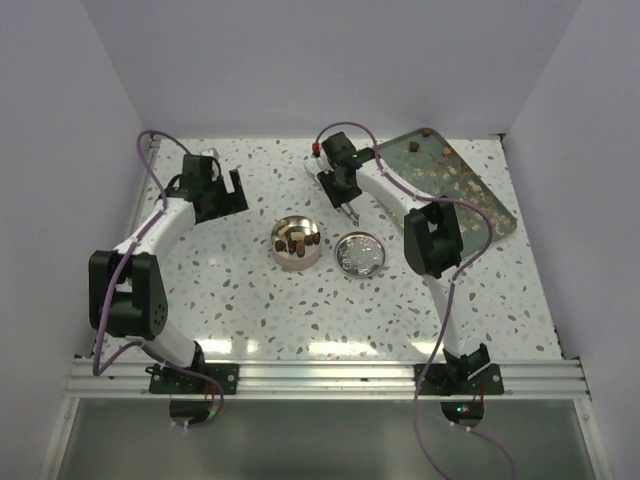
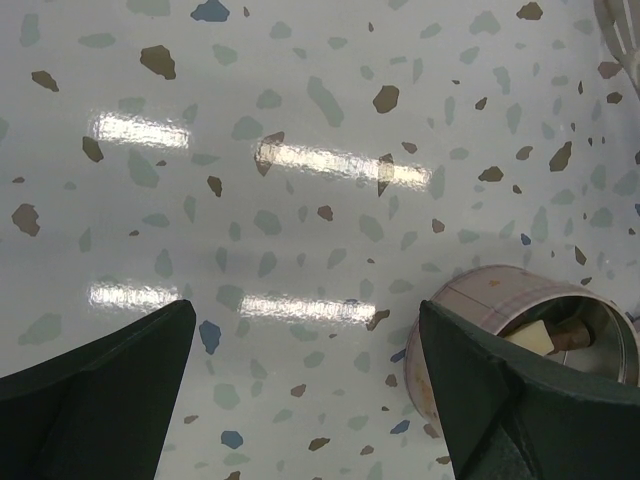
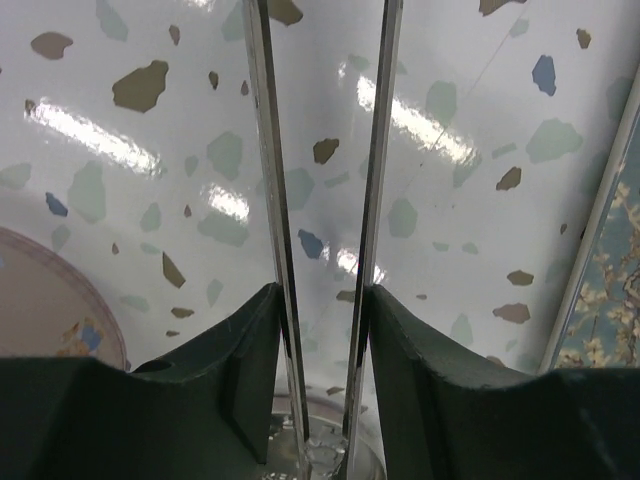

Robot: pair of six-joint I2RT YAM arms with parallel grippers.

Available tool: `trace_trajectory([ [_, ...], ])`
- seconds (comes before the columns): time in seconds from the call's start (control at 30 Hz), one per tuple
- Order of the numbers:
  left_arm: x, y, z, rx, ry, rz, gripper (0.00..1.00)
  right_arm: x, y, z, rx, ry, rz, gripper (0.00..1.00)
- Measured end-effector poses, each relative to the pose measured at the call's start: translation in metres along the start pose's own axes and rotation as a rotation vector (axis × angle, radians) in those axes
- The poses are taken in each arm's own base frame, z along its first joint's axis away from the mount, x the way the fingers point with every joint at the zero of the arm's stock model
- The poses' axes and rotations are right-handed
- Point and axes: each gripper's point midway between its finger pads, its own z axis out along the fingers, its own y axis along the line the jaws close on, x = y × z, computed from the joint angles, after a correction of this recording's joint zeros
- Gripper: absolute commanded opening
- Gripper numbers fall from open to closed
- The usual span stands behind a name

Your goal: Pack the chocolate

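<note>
Dark and tan chocolate (image 1: 297,240) lumps lie in the open round metal tin (image 1: 296,258) at the table's middle. More chocolate (image 1: 441,152) is scattered on the flowered tray (image 1: 480,200) at the back right. My right gripper (image 1: 343,192) hangs behind the tin and is shut on metal tongs (image 1: 349,208). The right wrist view shows the two tong blades (image 3: 265,150) held apart between the jaws of the right gripper (image 3: 320,300), with nothing between them; their tips are out of frame. My left gripper (image 1: 225,195) stands open to the tin's left. In the left wrist view the tin shows beyond the left gripper's right finger.
The tin's lid (image 1: 359,254) lies flat just right of the tin. The tray's edge (image 3: 600,250) runs along the right of the right wrist view. White walls close the table at the back and both sides.
</note>
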Motion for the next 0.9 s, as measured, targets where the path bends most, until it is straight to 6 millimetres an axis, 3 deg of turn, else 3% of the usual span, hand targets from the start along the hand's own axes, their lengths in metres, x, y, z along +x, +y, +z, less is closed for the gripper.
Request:
trace_trajectory([
  [0.27,0.0,0.0,0.0,-0.002,0.001,0.0,1.0,-0.004,-0.017,0.031,0.016,0.001,0.033,0.46],
  [0.47,0.003,0.002,0.0,-0.006,0.004,-0.001,1.0,0.001,-0.034,0.039,0.018,0.014,0.072,0.62],
  [0.53,0.005,0.003,0.0,-0.008,0.009,-0.001,1.0,-0.001,-0.039,0.039,0.019,0.007,0.084,0.69],
  [0.57,0.006,0.003,0.0,-0.008,0.009,-0.001,1.0,-0.002,-0.042,0.039,0.02,0.003,0.09,0.86],
  [0.6,0.005,0.003,0.0,-0.009,0.009,-0.001,1.0,-0.002,-0.044,0.04,0.019,-0.001,0.099,0.93],
  [0.67,0.005,0.003,0.0,-0.008,0.008,-0.001,1.0,-0.004,-0.046,0.039,0.016,-0.008,0.1,0.98],
  [0.9,0.003,0.002,-0.003,-0.005,-0.002,-0.001,1.0,-0.011,-0.047,0.034,0.012,-0.03,0.101,0.98],
])
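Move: My right hand still holds the metal tongs just above the table. The bare patch where I'll lay them is about 5 cm ahead, 3 cm to the right and 5 cm below. The round tin of chocolates lies roughly 14 cm back and 15 cm to the left, its lid 16 cm back and 3 cm right, and the tray's middle 4 cm ahead and 26 cm right. From my left hand the patch is some 12 cm ahead, 35 cm right, 10 cm down. I carry the pinched tongs forward about 5 cm and down some 3 cm, swinging right towards the tray and away from the tin, to lay them on the bare table. Low down I open my right fingers from under half to fully wide, letting go of both legs, then rise about a centimetre as my wrist finishes a slight clockwise turn. ##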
